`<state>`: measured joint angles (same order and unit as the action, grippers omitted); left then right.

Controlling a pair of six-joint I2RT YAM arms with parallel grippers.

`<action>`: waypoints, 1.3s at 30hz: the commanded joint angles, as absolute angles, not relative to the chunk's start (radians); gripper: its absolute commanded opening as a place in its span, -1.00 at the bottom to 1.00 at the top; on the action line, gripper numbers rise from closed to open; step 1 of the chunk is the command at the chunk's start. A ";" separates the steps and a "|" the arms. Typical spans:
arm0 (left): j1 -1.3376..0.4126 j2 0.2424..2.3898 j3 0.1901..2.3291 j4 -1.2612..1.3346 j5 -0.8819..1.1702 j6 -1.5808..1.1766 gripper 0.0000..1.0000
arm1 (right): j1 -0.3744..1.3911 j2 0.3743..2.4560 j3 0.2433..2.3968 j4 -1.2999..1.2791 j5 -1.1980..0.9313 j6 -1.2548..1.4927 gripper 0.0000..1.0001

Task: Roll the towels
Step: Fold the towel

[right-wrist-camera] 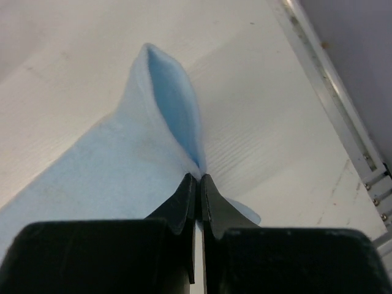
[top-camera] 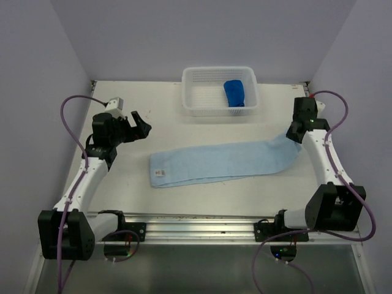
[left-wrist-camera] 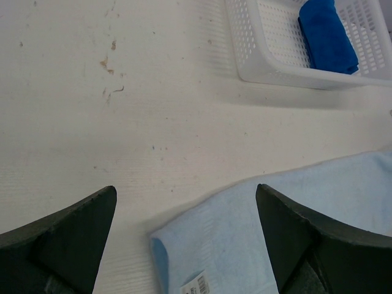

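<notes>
The pale sky blue towel [top-camera: 223, 160] lies folded into a long strip across the middle of the table, its label at the left end. My right gripper [top-camera: 294, 136] is shut on its right end, and in the right wrist view the cloth [right-wrist-camera: 153, 122] bunches up from the pinched fingertips [right-wrist-camera: 197, 177]. My left gripper [top-camera: 139, 122] hangs open above the table, left of the strip; its wrist view shows the towel's left corner [left-wrist-camera: 245, 239] between the wide jaws. The dark royal blue towel [top-camera: 234, 93] sits rolled in the white basket [top-camera: 202, 109], also seen as a blue roll [left-wrist-camera: 327, 37].
The white perforated basket [left-wrist-camera: 269, 67] stands at the back centre of the table. Purple walls close in the left, right and back. A metal rail [top-camera: 202, 225] runs along the near edge between the arm bases.
</notes>
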<state>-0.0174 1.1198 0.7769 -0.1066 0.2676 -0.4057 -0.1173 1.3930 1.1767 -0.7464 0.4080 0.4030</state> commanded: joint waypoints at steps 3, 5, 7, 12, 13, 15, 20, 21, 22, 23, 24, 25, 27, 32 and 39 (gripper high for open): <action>-0.028 1.095 0.767 -0.066 0.245 -0.359 0.99 | 0.121 1.325 1.210 -0.669 0.284 0.333 -1.00; -0.028 1.091 0.764 -0.071 0.247 -0.359 0.99 | 0.203 1.350 1.244 -0.689 0.269 0.363 -1.00; -0.028 1.089 0.761 -0.075 0.250 -0.359 0.99 | 0.259 1.367 1.259 -0.701 0.271 0.405 -1.00; -0.028 1.085 0.765 -0.084 0.233 -0.356 0.99 | 0.399 1.433 1.281 -0.697 0.232 0.501 -1.00; -0.028 1.083 0.765 -0.087 0.232 -0.354 0.99 | 0.419 1.457 1.285 -0.698 0.244 0.512 -1.00; -0.028 1.080 0.764 -0.087 0.227 -0.353 0.99 | 0.478 1.483 1.302 -0.689 0.238 0.537 -1.00; -0.028 1.074 0.765 -0.094 0.213 -0.350 0.99 | 0.622 1.612 1.403 -0.684 0.248 0.571 -1.00; -0.028 1.074 0.765 -0.094 0.210 -0.350 0.99 | 0.641 1.633 1.429 -0.704 0.256 0.583 -1.00; -0.028 1.072 0.764 -0.095 0.206 -0.350 0.99 | 0.659 1.661 1.455 -0.712 0.258 0.587 -1.00; -0.028 1.072 0.765 -0.097 0.203 -0.350 0.99 | 0.695 1.705 1.513 -0.721 0.259 0.592 -1.00; -0.028 1.074 0.765 -0.098 0.201 -0.350 0.99 | 0.710 1.730 1.541 -0.741 0.265 0.606 -1.00; -0.028 1.072 0.765 -0.097 0.201 -0.350 0.99 | 0.727 1.752 1.571 -0.747 0.264 0.610 -1.00; -0.028 1.072 0.764 -0.098 0.201 -0.351 0.99 | 0.771 1.815 1.647 -0.765 0.264 0.618 -1.00; -0.028 1.074 0.765 -0.098 0.204 -0.353 0.99 | 0.845 1.922 1.762 -0.776 0.239 0.655 -1.00; -0.028 1.078 0.767 -0.098 0.210 -0.360 0.99 | 0.919 2.020 1.896 -0.816 0.219 0.675 -1.00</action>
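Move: At the far right, the right hand already holds the light blue towel's right end up off the table. The towel's left end, with the label near it, lies some 60 cm to this hand's left, about 6 cm back and 15 cm below. The basket is roughly 27 cm ahead and 30 cm left, with the blue towel in it about 28 cm ahead and 24 cm left. From the left hand, the left end is about 10 cm back, 5 cm right and 18 cm below. Sweeping quickly left by about 47 cm, the right hand carries the still-pinched right end of the light blue towel back over the part lying flat, towards the labelled left end. Its path stays nearly level, rising 2 to 3 cm early and then sinking about 4 cm, while the wrist turns some 50 degrees counter-clockwise and the fingers stay shut. ##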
